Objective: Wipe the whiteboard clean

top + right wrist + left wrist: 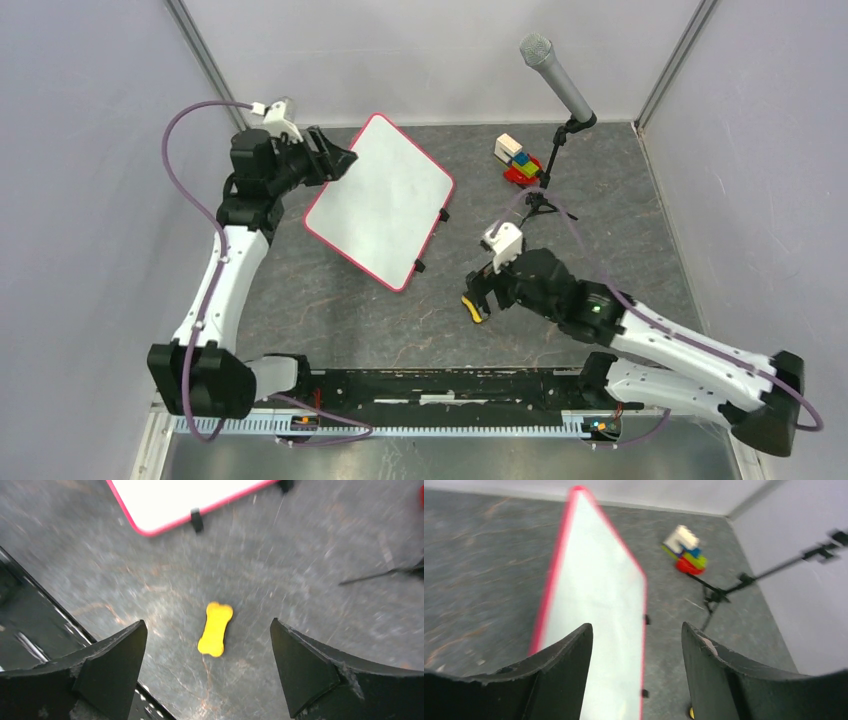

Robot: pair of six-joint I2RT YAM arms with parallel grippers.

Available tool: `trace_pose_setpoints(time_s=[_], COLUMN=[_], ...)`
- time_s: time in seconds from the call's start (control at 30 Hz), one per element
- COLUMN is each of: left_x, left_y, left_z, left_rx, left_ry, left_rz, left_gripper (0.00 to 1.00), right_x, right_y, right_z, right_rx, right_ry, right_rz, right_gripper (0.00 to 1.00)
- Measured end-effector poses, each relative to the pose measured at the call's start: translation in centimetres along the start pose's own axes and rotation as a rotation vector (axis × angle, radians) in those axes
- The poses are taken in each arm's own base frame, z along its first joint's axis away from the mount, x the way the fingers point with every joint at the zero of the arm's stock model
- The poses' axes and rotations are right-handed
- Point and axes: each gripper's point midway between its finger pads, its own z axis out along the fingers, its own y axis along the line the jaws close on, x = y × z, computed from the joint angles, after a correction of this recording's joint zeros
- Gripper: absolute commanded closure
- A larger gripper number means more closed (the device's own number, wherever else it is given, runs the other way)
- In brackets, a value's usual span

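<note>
The whiteboard, white with a red-pink frame and small black feet, lies flat at the table's middle left; its face shows no writing. It also shows in the left wrist view and its near corner in the right wrist view. My left gripper is open and empty, above the board's far left edge. My right gripper is open and empty, hovering over a small yellow bone-shaped eraser that lies on the table to the right of the board's near corner.
A microphone on a black tripod stand stands at the back right. A stack of coloured toy blocks sits next to it. Grey walls close in the table on three sides. The black base rail runs along the near edge.
</note>
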Motion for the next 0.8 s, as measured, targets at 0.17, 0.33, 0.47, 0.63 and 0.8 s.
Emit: trace_pose_setpoints(time_s=[0.17, 0.33, 0.47, 0.63, 0.8], left_x=[0.4, -0.3, -3.1, -4.0, -4.6], left_y=[-10.0, -17.1, -19.9, -21.3, -21.5], left_z=[-2.5, -7.3, -12.8, -22.5, -32.2], left_rx=[0.274, 0.514, 0.605, 0.686, 0.708], left_ry=[-0.045, -0.107, -0.231, -0.469, -0.726], left_rz=[0.141, 0.217, 0.196, 0.175, 0.201], left_gripper=[0.23, 0.19, 0.01, 0.0, 0.0], right_x=[-7.3, -13.2, -17.5, -19.4, -19.5], right_y=[-1.2, -2.7, -3.4, -4.6, -5.7], right_z=[-6.1, -14.0, -20.5, -25.8, -27.2], right_rx=[0.023, 0.028, -0.004, -0.002, 0.041], right_ry=[-0.218, -0.439, -0.636, -0.804, -0.847], right_rz=[0.031, 0.073, 0.102, 0.109, 0.095], right_gripper=[0.02, 0.02, 0.02, 0.02, 0.02])
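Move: The yellow eraser lies on the table some 14 cm below the right hand, about 1 cm back of it and neither left nor right. From the right hand, the whiteboard's middle is roughly 19 cm ahead, 19 cm left and a little lower; the toy car stands about 19 cm right and 2 cm back. From the left hand, the eraser is some 22 cm back, 26 cm right and far below; the whiteboard's middle is about 2 cm back, 8 cm right and well below. The eraser, already released, is left behind as the still-open right hand climbs about 31 cm from above it, drifting right and slightly back while its fingers tilt to just above level. Away from the wiped whiteboard, the left hand pulls back some 32 cm and rises, swinging right first and then left again; its fingers tip up and open wider. ##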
